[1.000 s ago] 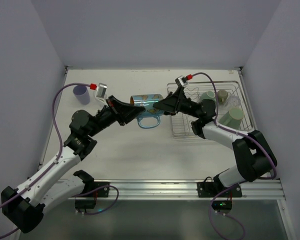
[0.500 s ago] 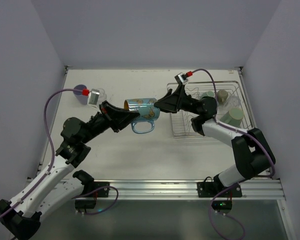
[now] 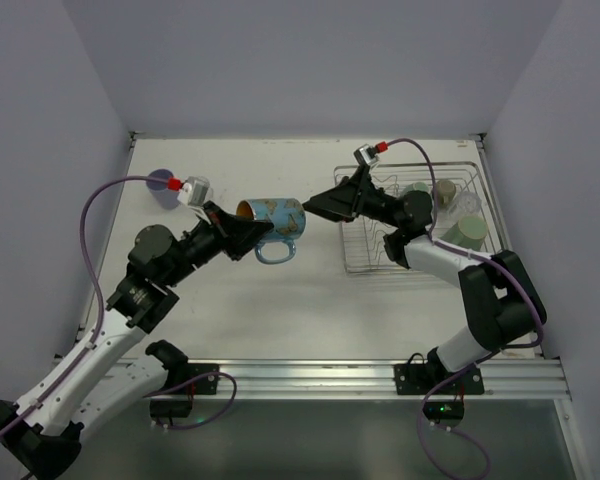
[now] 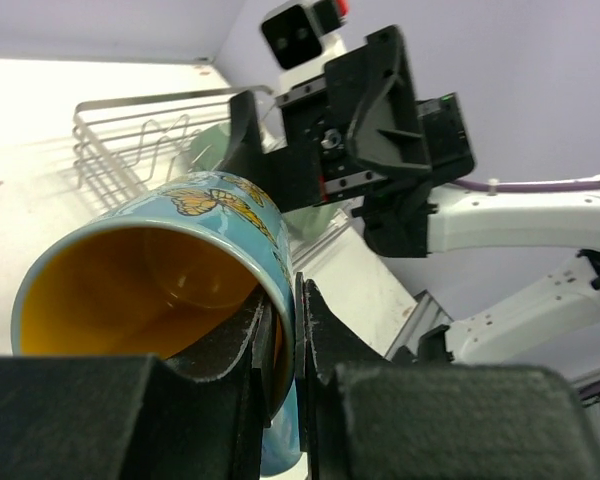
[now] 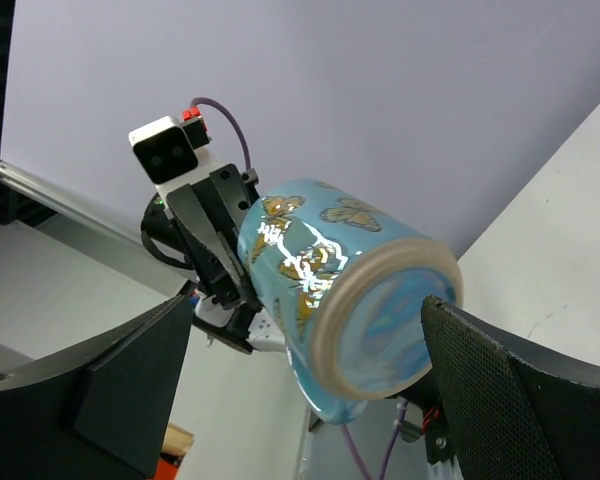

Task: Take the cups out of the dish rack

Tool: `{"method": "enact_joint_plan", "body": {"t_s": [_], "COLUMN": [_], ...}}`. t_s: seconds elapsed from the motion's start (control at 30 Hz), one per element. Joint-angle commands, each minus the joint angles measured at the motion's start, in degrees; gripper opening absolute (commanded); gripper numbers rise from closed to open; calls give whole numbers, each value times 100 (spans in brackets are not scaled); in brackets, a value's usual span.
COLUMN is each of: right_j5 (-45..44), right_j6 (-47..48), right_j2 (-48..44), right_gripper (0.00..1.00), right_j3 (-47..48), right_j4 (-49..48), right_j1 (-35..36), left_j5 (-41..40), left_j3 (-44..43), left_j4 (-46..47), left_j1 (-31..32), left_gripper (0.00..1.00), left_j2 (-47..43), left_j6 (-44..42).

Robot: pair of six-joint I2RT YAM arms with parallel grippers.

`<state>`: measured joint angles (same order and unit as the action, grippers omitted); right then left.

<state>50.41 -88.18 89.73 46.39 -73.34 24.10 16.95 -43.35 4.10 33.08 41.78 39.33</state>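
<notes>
My left gripper (image 3: 252, 232) is shut on the rim of a blue butterfly mug with an orange inside (image 3: 274, 220), held on its side above the table. In the left wrist view one finger sits inside the mug (image 4: 170, 270) and one outside, pinching its wall. My right gripper (image 3: 325, 206) is open just right of the mug's base, apart from it; the mug (image 5: 350, 290) fills the gap ahead of its fingers. The dish rack (image 3: 380, 270) at the right holds a pale green cup (image 3: 468, 232), an olive-brown cup (image 3: 445, 190), a clear glass (image 3: 468, 205) and a green cup (image 3: 415, 190).
A lavender cup (image 3: 162, 186) stands on the table at the back left, near the left wall. The rack (image 4: 120, 130) shows behind the mug in the left wrist view, with the right gripper (image 4: 370, 130) in front of it.
My left arm has carried the mug leftward, away from the open right gripper, and the gap between mug and right fingers has widened. The right arm has drawn back slightly.
</notes>
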Motion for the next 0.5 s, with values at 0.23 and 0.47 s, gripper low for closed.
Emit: {"method": "enact_joint_plan", "body": {"t_s": [0.23,0.47], "right_j5": [-374,-1164], "right_j6": [1336,3077], "right_j2": [-386,-1220], "right_gripper": [99,99], "right_j3": [-68,-78], "right_j4": [1363,3719], "right_j1": [-195,-283], "left_j5": [-1430,-2344], "left_j3": [-972,-1746], "left_j4": [-653,-1472], "left_j1": [14,14], "left_gripper": [0,0], "left_j2": [400,1427], "left_j6": [-944,-1296]}}
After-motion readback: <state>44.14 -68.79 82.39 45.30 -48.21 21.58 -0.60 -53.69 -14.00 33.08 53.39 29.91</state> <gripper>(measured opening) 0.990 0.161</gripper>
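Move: Far out to the left: the purple cup stands on the table about 33 cm ahead of the left hand, 32 cm to its left and 30 cm below, with a clear glass some 10 cm to its right. In the rack, the green mug lies roughly 26 cm ahead of the right hand, 31 cm to its right and 27 cm below; the brown cup stands about 11 cm right of that mug, and the large green cup 14 cm right of it and 12 cm nearer. Carrying the blue mug, rim still pinched, the left hand goes forward and down, about 6 cm each way, and slightly left, away from the right gripper; its fingers swing counter-clockwise towards forward and tip down. The right hand, already free and staying wide open, eases some 5 cm forward and down, also drifting right towards the rack, its tips turning clockwise and dipping. ##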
